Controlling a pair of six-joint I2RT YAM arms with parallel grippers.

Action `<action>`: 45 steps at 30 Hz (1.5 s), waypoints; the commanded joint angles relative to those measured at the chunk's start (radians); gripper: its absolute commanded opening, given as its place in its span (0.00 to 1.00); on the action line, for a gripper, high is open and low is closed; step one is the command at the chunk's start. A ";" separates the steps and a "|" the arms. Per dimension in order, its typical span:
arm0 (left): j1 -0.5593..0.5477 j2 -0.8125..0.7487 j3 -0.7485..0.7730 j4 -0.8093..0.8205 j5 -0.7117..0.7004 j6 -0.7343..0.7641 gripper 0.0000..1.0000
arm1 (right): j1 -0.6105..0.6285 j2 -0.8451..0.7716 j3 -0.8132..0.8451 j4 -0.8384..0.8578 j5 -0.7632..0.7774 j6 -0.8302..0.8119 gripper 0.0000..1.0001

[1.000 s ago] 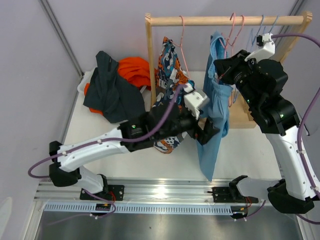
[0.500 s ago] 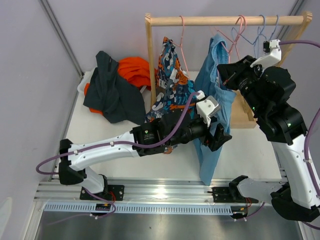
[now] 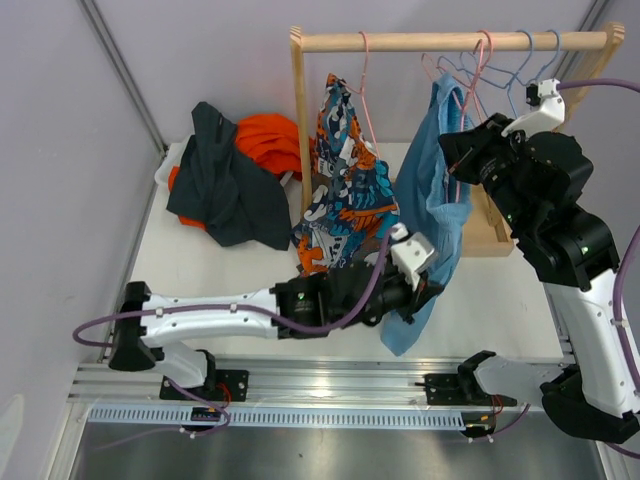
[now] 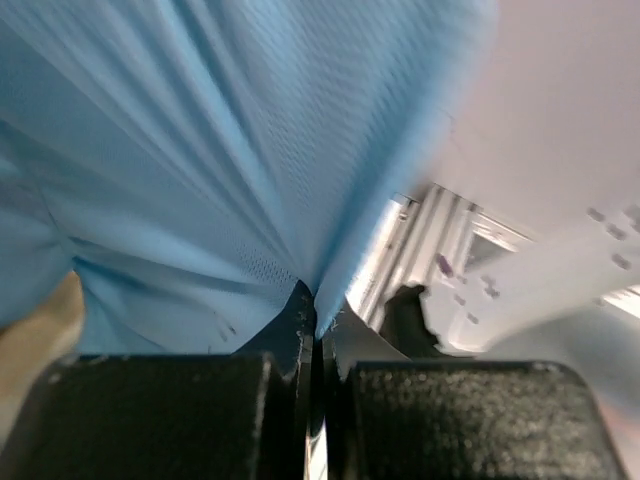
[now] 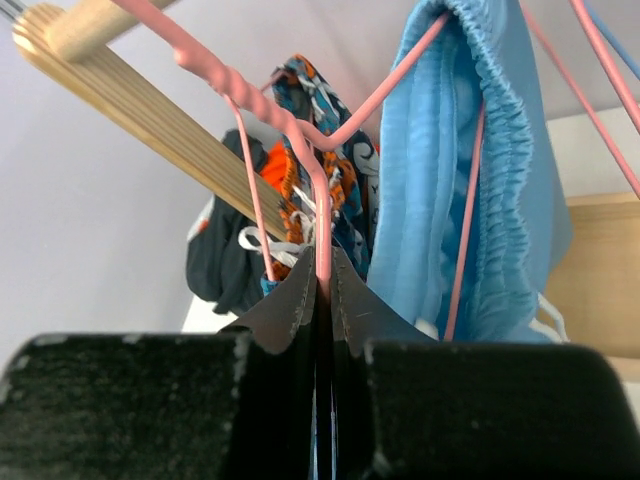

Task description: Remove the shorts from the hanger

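Note:
The light blue shorts (image 3: 432, 205) hang from a pink hanger (image 5: 300, 130) on the wooden rail (image 3: 450, 41). My left gripper (image 3: 432, 287) is shut on the lower part of this pair. In the left wrist view the blue fabric (image 4: 220, 150) runs pinched into the closed fingertips of the left gripper (image 4: 318, 310). My right gripper (image 3: 448, 160) is shut on the pink hanger's wire, seen between the closed tips of the right gripper (image 5: 322, 270), beside the shorts' elastic waistband (image 5: 490, 170). The cartoon-print shorts (image 3: 342, 190) hang on another pink hanger to the left.
Dark teal shorts (image 3: 225, 185) and orange-red shorts (image 3: 270, 140) lie piled at the table's back left. Empty pink and blue hangers (image 3: 525, 65) hang at the rail's right end. The rack's left post (image 3: 297, 120) and wooden base (image 3: 490, 235) stand close by.
My left gripper went from open to shut on the light blue shorts and dropped toward the near edge, dragging the hem. The right arm shifted slightly with the hanger.

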 commanded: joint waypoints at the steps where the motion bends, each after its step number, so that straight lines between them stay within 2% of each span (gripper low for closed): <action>1: -0.125 -0.110 -0.159 0.025 -0.092 -0.051 0.00 | -0.008 0.018 0.137 0.117 0.042 -0.035 0.00; 5: -0.225 -0.139 -0.279 0.059 -0.165 -0.128 0.00 | -0.025 0.050 0.203 0.088 0.039 -0.055 0.00; 10: -0.246 -0.132 -0.284 0.042 -0.223 -0.148 0.00 | -0.031 0.015 0.169 0.074 0.032 -0.032 0.00; 14: -0.242 -0.084 -0.162 -0.008 -0.291 -0.030 0.00 | -0.031 -0.042 0.120 0.032 0.030 -0.010 0.00; 17: -0.193 -0.029 -0.051 -0.051 -0.302 0.006 0.00 | -0.031 -0.079 0.132 -0.049 0.012 0.022 0.00; 18: -0.138 -0.011 0.031 -0.097 -0.303 0.001 0.00 | -0.031 -0.091 0.128 -0.078 -0.005 0.043 0.00; 20: -0.075 0.020 0.087 -0.137 -0.294 -0.010 0.00 | -0.031 -0.148 0.100 -0.173 -0.075 0.132 0.00; 25: 0.120 0.101 0.352 -0.206 -0.273 0.056 0.00 | -0.031 -0.338 -0.143 -0.271 -0.209 0.276 0.00; 27: 0.192 0.174 0.508 -0.281 -0.262 0.070 0.00 | -0.031 -0.381 -0.157 -0.322 -0.231 0.307 0.00; 28: 0.208 0.196 0.668 -0.368 -0.262 0.070 0.00 | -0.034 -0.389 -0.147 -0.374 -0.238 0.307 0.00; 31: 0.219 0.206 0.754 -0.439 -0.260 0.084 0.00 | -0.040 -0.403 -0.109 -0.425 -0.238 0.297 0.00; 33: 0.197 0.160 0.689 -0.435 -0.239 0.058 0.00 | -0.041 -0.381 -0.055 -0.436 -0.226 0.275 0.00; 34: 0.186 0.099 0.570 -0.424 -0.219 0.037 0.00 | -0.041 -0.366 -0.035 -0.436 -0.220 0.266 0.00; 36: 0.122 0.040 0.488 -0.410 -0.213 0.010 0.00 | -0.041 -0.331 0.025 -0.426 -0.215 0.241 0.00; 37: 0.096 0.011 0.363 -0.410 -0.217 -0.017 0.00 | -0.041 -0.283 0.046 -0.407 -0.211 0.209 0.00; 38: 0.067 -0.036 0.322 -0.413 -0.219 -0.037 0.00 | -0.041 -0.256 0.092 -0.397 -0.206 0.192 0.00; 43: -0.214 -0.164 -0.012 -0.423 -0.351 -0.195 0.00 | -0.041 -0.014 0.273 -0.348 -0.179 0.088 0.00; 45: -0.330 -0.204 -0.052 -0.462 -0.435 -0.255 0.00 | -0.041 0.051 0.354 -0.336 -0.173 0.060 0.00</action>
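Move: My left hand already grips the blue shorts low down. Their middle lies about 13 cm ahead of this hand, straight in line, some 4 cm up; the pink hanger inside their waist is roughly 22 cm ahead and 16 cm above. The patterned shorts hang about 21 cm ahead and 16 cm to the left, level. From my right hand, which holds that hanger, the middle of the blue shorts is some 4 cm back, 2 cm left and 13 cm below. I keep both grips and pull the blue shorts off the pink hanger: my left hand tugs back about 7 cm and down, swings forward and up past its start, turning nearly 30 degrees counter-clockwise, then whips back and down, turning most of that back and drifting left. My right hand draws the hanger back about 15 cm, dipping a little, then starts forward and up again. ##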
